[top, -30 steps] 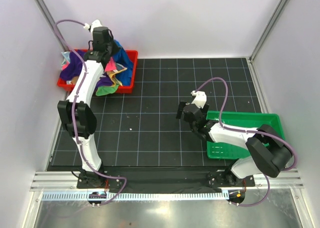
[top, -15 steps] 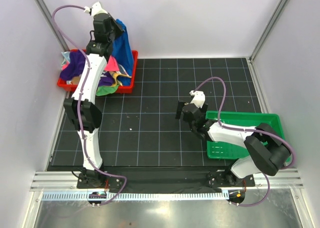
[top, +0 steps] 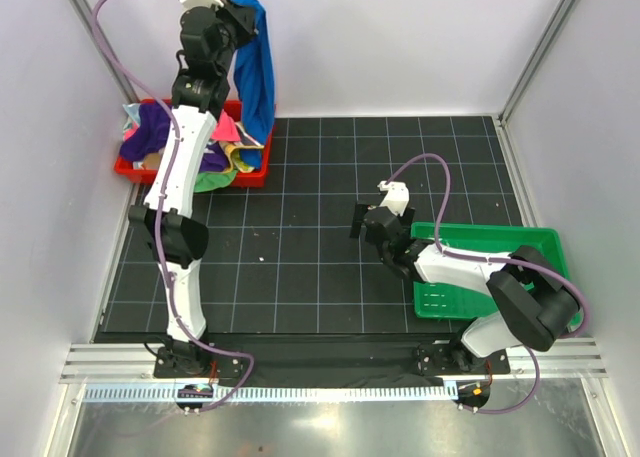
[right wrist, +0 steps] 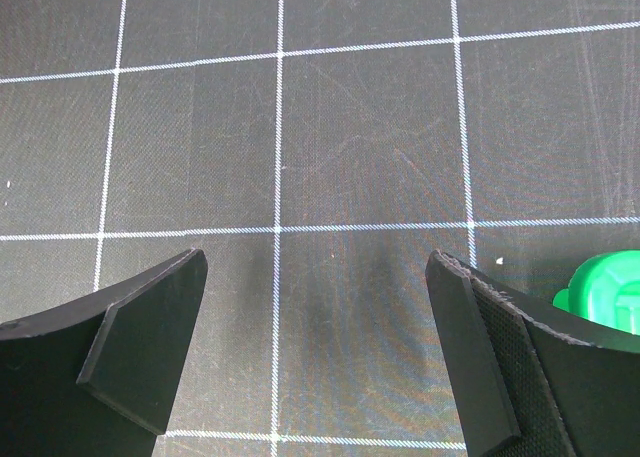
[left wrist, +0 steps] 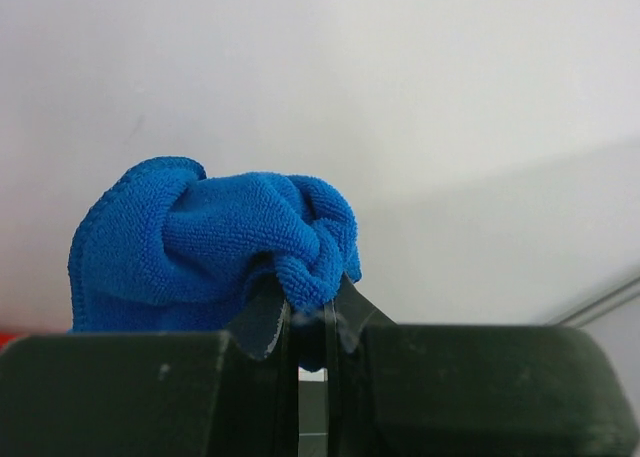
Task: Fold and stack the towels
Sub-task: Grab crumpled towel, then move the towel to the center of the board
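High above the red tray (top: pixel 258 173), my left gripper (top: pixel 236 11) is shut on a bunched corner of a royal blue towel (top: pixel 258 69). That towel hangs straight down, its lower end near the tray's right side. In the left wrist view the blue towel (left wrist: pixel 210 242) bulges out above the pinching left gripper (left wrist: pixel 310 312). More towels lie heaped in the tray: purple (top: pixel 152 135), pink (top: pixel 226 129) and green (top: pixel 214 181). My right gripper (top: pixel 358 223) hovers low over the black mat, open and empty. The right wrist view shows only mat between the right gripper's (right wrist: pixel 315 277) tips.
A green tray (top: pixel 500 239) sits on the mat at the right, beside the right arm; its corner (right wrist: pixel 605 295) shows in the right wrist view. White walls close in behind and on both sides. The black gridded mat (top: pixel 310 197) spreads between the two trays.
My left arm has risen steadily, pulling the blue towel up out of the red tray until it hangs at length. The right arm has barely moved.
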Robot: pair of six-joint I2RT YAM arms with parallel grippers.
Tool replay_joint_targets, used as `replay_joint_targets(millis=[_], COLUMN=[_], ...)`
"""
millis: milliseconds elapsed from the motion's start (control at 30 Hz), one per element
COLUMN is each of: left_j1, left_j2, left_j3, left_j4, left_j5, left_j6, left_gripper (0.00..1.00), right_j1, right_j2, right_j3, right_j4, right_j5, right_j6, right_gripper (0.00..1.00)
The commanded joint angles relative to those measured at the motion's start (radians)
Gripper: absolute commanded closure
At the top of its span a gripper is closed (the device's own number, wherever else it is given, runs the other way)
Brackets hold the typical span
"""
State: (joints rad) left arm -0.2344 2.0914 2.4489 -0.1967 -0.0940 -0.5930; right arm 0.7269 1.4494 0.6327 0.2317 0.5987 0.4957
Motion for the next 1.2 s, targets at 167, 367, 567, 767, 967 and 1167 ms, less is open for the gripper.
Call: replay_joint_targets(millis=[167,367,567,767,967,1167], left_j1=[-0.054,-0.098,-0.155,-0.233,-0.344,-0.561], left_j2=[-0.168,-0.212,-0.284,-0.427,-0.746,-1.098], left_j3=[-0.039,0.007,-0.053,-0.313,-0.911,-1.48], left_j4=[0.14,0.125,0.123,0.123,0.189,0.119], left_j5=[0.04,0.05,0.047,-0.016,-0.165,-0.41], left_j6=[0.002,0.015,0.03,0.022,-0.109,-0.212], left_gripper=[1.0,1.0,1.0,1.0,1.0,1.0], right_j1=[-0.001,-0.001,-0.001,-0.003,-0.001,0.0], right_j2=[-0.014,-0.023,-0.034,-0.066,-0.158,-0.235], right_j3=[0.028,0.021,0.013,-0.002,-0.042,0.014], right_j4=[0.04,0.041,0.04,0.034,-0.005,-0.28], right_j5=[0.026,0.035,0.058,0.104,0.176,0.109], right_j6=[-0.009,-0.006,0.0,0.015,0.061,0.171], right_gripper=[0.0,0.0,0.0,0.0,0.0,0.04])
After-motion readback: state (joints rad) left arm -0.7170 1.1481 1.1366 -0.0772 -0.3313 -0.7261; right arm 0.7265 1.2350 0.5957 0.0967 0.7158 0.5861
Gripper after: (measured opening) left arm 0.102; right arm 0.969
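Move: The blue towel is already pinched in the left fingers, hanging high near the far wall. Its goal, the bare middle of the mat, is about 27 cm back towards the base, 13 cm right and 48 cm below. The red bin's middle is roughly 6 cm back, 18 cm left and 42 cm below that hand. From the right hand, the mat's middle is level ahead, some 14 cm left and 8 cm below; the towel's middle is about 26 cm ahead, 28 cm left and 25 cm higher. The blue towel, still pinched in the shut left fingers, is drawn back about 27 cm and some 10 cm right, away from the red bin towards the mat's middle. The left hand first climbs about 10 cm, then swings down steeply and faster, tipping its fingers down and turning some 15 degrees clockwise. Late on, the open right hand rises about 4 cm and shifts a little right, empty. ##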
